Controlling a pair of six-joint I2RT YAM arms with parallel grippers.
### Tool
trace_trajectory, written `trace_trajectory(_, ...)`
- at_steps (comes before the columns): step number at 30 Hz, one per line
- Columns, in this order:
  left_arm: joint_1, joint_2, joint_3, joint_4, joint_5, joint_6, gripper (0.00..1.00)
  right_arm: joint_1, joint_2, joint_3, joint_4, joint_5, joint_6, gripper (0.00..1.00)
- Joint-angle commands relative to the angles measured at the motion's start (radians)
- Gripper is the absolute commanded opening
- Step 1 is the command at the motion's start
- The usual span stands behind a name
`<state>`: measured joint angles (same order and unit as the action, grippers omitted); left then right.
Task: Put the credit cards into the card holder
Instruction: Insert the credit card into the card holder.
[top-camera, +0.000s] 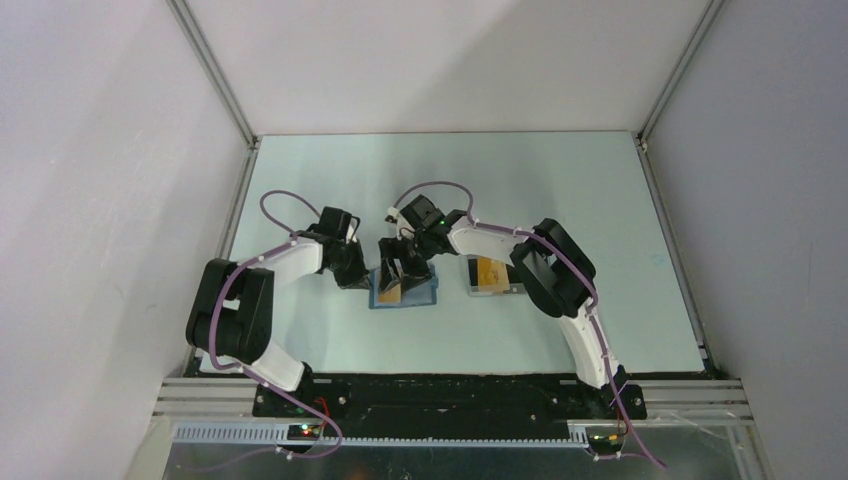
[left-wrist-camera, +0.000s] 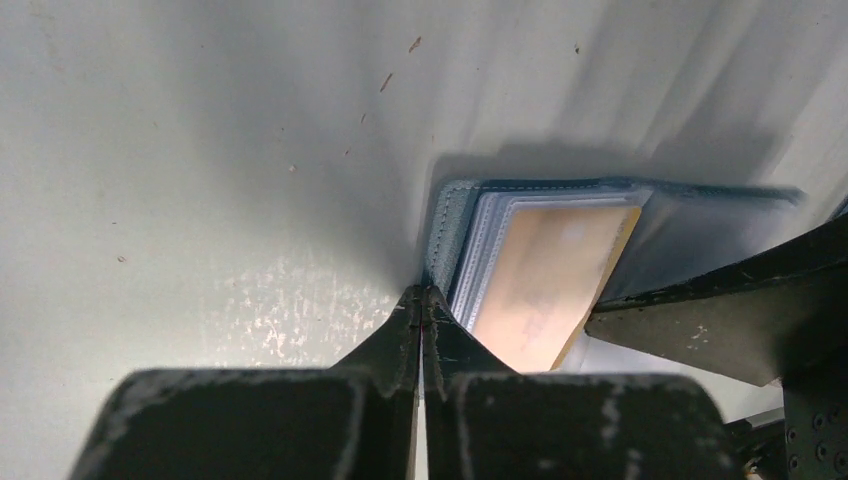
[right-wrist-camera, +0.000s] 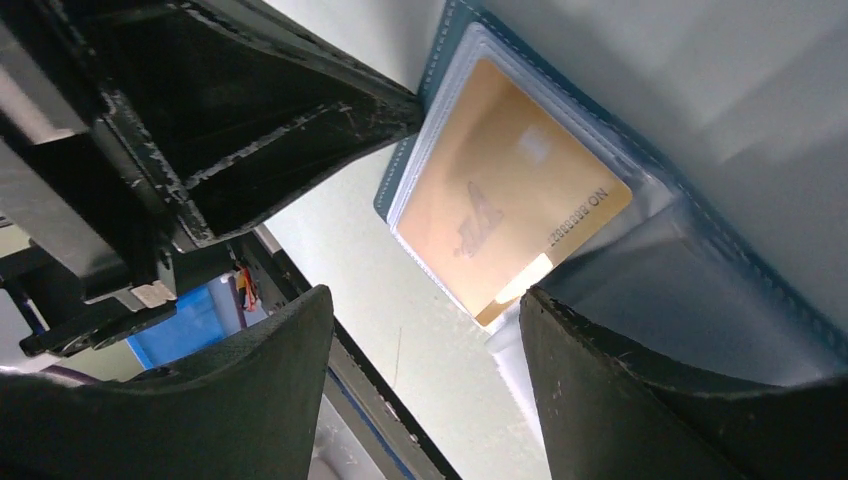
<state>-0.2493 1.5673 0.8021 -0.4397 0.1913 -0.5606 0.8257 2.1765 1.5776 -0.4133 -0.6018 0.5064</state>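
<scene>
The blue card holder lies open on the table between the two arms. A yellow-orange credit card sits in its left clear pocket, with one corner poking out at the pocket's mouth. The same card shows in the left wrist view inside the holder. My left gripper is shut, its tip against the holder's left edge with nothing seen between the fingers. My right gripper hangs open just over the holder, one finger in front of the right clear sleeve. Another yellow-orange card lies further right.
A clear plastic tray sits right of the holder and carries the second card; the right arm's elbow covers part of it. A black rail runs along the table's near edge. White walls close in the left, right and back.
</scene>
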Motion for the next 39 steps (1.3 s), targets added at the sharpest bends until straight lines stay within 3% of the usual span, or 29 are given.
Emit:
trace_trajectory(1, -0.007, -0.005, -0.022, 0.007, -0.018, 0.001, 0.01, 0.024, -0.003, 0.026, 0.136, -0.097, 0.008, 0.72)
trace_trajectory(5, -0.006, -0.045, -0.021, 0.006, 0.002, 0.004, 0.06, 0.015, -0.036, 0.008, 0.091, -0.072, -0.03, 0.72)
trace_trajectory(8, 0.001, -0.104, -0.021, 0.0, 0.026, -0.004, 0.2, 0.005, -0.069, -0.019, 0.03, -0.031, -0.06, 0.72)
trace_trajectory(12, 0.013, -0.168, -0.013, -0.002, 0.081, -0.028, 0.28, -0.01, -0.136, -0.072, -0.011, 0.021, -0.074, 0.73)
trace_trajectory(23, 0.015, -0.216, -0.008, -0.001, 0.159, -0.05, 0.36, -0.049, -0.189, -0.119, -0.071, 0.037, -0.091, 0.73)
trace_trajectory(35, -0.016, -0.172, -0.009, 0.015, 0.162, -0.051, 0.36, -0.058, -0.167, -0.116, -0.152, 0.108, -0.102, 0.73)
trace_trajectory(39, -0.027, -0.14, -0.007, 0.032, 0.181, -0.061, 0.36, -0.062, -0.149, -0.115, -0.153, 0.097, -0.095, 0.68)
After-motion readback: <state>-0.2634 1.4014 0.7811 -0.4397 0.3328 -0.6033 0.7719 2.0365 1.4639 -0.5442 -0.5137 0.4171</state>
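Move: The credit card lies in the holder's left page. Its middle is about 2 cm to the right hand's left, 2 cm ahead and 3 cm below; one open finger is at its right edge. From that hand, the empty right page is roughly 5 cm right and 2 cm ahead, the clear card box some 25 cm right and 5 cm ahead. The left hand's shut tips are on the holder's left rim, with the card about 5 cm to its right and 1 cm below. The right hand's finger, already against the card's right edge, nudges barely 1 cm more left, then comes away some 6 cm to the right, rising over the right page and sinking again, fingers kept wide. The left hand lifts its tips off the holder's left rim, opening partway as it rises about 5 cm, tilting some 10 degrees and drifting right over the left page. ##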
